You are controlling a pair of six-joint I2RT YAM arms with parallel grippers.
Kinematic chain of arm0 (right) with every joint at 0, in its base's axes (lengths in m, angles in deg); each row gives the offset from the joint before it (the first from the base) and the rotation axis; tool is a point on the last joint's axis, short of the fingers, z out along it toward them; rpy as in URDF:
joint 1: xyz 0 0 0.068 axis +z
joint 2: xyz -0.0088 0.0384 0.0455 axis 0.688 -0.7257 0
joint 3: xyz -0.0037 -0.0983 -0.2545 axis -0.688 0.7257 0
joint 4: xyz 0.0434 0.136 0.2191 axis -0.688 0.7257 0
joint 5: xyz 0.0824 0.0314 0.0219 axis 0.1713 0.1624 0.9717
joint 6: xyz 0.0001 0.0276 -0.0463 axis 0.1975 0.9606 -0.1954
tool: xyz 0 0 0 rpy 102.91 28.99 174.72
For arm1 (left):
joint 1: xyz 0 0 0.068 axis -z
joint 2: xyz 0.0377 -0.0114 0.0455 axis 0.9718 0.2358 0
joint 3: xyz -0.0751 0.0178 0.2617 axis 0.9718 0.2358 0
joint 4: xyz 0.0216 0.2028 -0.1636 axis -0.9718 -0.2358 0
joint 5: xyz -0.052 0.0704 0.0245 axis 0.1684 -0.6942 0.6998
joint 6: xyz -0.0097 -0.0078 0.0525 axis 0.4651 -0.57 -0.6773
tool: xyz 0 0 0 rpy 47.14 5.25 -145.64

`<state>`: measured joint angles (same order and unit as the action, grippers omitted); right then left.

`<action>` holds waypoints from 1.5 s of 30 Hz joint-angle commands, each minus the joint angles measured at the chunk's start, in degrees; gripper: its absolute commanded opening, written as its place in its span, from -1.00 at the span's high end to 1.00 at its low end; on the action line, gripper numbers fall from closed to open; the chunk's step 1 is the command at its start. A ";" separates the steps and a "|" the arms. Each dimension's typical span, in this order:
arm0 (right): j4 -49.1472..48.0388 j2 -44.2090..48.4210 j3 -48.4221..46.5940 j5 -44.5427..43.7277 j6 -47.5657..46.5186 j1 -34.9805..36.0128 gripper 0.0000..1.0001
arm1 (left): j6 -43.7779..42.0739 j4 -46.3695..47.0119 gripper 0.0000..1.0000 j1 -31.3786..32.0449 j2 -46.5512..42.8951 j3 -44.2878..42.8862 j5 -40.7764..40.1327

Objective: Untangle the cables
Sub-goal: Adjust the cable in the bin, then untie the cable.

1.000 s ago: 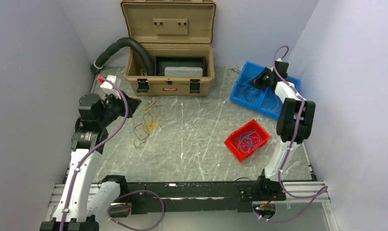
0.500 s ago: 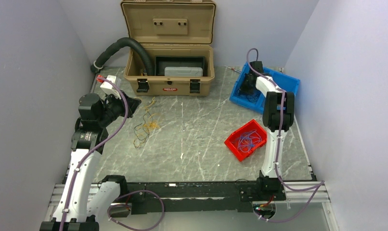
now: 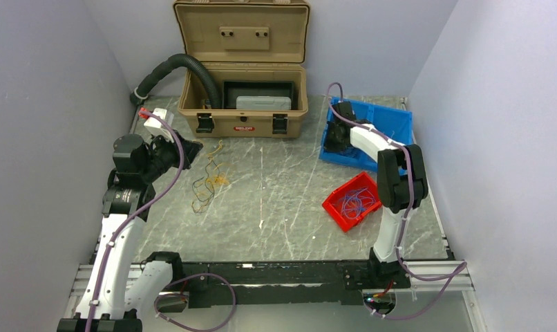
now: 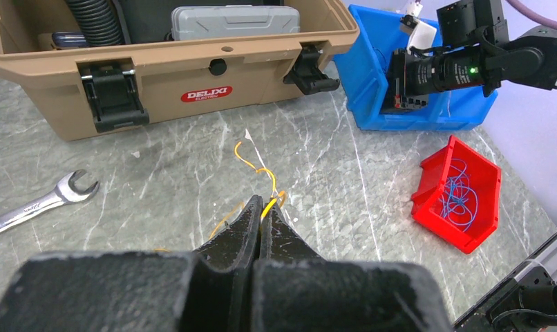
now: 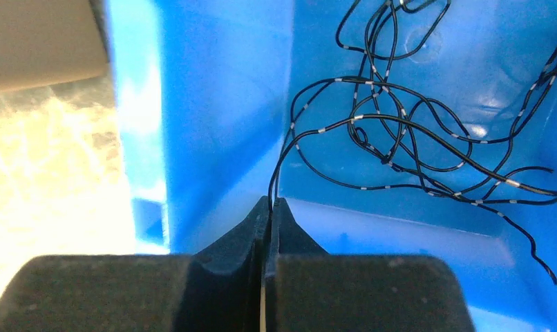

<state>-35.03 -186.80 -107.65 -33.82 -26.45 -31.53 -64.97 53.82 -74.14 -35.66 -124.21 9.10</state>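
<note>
Thin yellow-orange cables [image 3: 208,181] lie in a loose tangle on the marble table, left of centre. My left gripper [image 3: 190,148] hangs over their far end, shut on one yellow strand [image 4: 265,176] that rises from the table into the left gripper [image 4: 262,201]. Blue cables [image 3: 356,202] fill the red bin [image 3: 334,207]. Black cables [image 5: 400,131] with white marks lie inside the blue bin [image 3: 386,119]. At that bin's left wall, the right gripper [image 3: 333,138] is shut on one black strand [image 5: 279,159], which runs up from the right gripper [image 5: 270,200].
An open tan case [image 3: 241,119] stands at the back, with a fat black hose [image 3: 172,64] running into it. A wrench [image 4: 41,204] lies on the table left of the yellow strands. The red bin [image 4: 428,207] sits just in front of the blue one.
The right arm has swung left across the blue bin to its left wall, and the bin has shifted and turned slightly left. The left arm has held still.
</note>
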 commanded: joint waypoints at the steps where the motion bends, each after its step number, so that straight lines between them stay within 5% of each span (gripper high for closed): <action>1: 0.77 2.30 -4.38 -4.29 -0.05 -0.34 0.91 | -0.62 1.32 1.00 -0.02 0.00 -1.20 1.34; 4: 5.02 0.52 -10.03 -6.71 -1.64 -0.82 0.65 | -0.73 1.38 1.00 0.00 -0.03 -1.13 1.18; 6: 6.89 0.11 -13.07 -7.61 -2.33 -1.37 0.10 | -0.89 1.27 1.00 0.19 -0.07 -1.12 0.65; 8: 7.93 0.72 -14.86 -8.31 -2.75 -1.42 -0.16 | -1.47 0.81 1.00 0.73 -0.06 -1.35 -0.48; 22: -0.31 26.17 -1.19 -4.27 -8.11 1.43 -0.37 | -0.39 -1.56 1.00 8.03 3.32 -4.94 -2.13; 31: -17.82 43.31 20.09 6.07 -7.99 3.39 -0.48 | 5.14 2.03 1.00 23.17 7.87 -8.09 -7.98; 36: -19.84 46.62 24.37 7.07 -8.13 3.47 -0.47 | 2.18 -1.57 1.00 33.64 15.98 -20.49 -9.47; 40: -20.52 48.27 25.22 9.13 -8.47 3.47 -0.47 | 3.59 -2.46 1.00 34.12 16.84 -26.90 -5.39; 45: -26.36 50.69 28.56 22.44 -9.17 3.61 -0.47 | 5.42 -4.74 1.00 30.34 15.11 -25.53 -4.02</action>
<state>-52.78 -139.24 -81.16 -22.42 -34.27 -28.01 -60.92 50.30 -41.34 -18.63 -149.21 2.65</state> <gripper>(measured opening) 0.737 0.012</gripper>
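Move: The right hand, a black cable in its shut fingers, is just inside the blue bin's near left corner: the bin's middle lies about 5 cm ahead, 9 right and 2 below, the black cable tangle some 3 ahead, 6 right and 3 below. The red tray is roughly 18 back, 7 right, 3 below. From the left hand the bin lies about 21 ahead, 48 right and 28 below, the toolbox around 28 ahead, 9 right, 20 below. The right hand opens its fingers to about three quarters and lets go of the black cable, easing forward and slightly right as it rises, then draws back out over the bin's near side, ending some 20 cm higher with its fingertips tilted up. Meanwhile the left hand, still pinching the yellow cable, swings right past the toolbox front towards the blue bin by about 16 cm, turning clockwise and climbing late. ##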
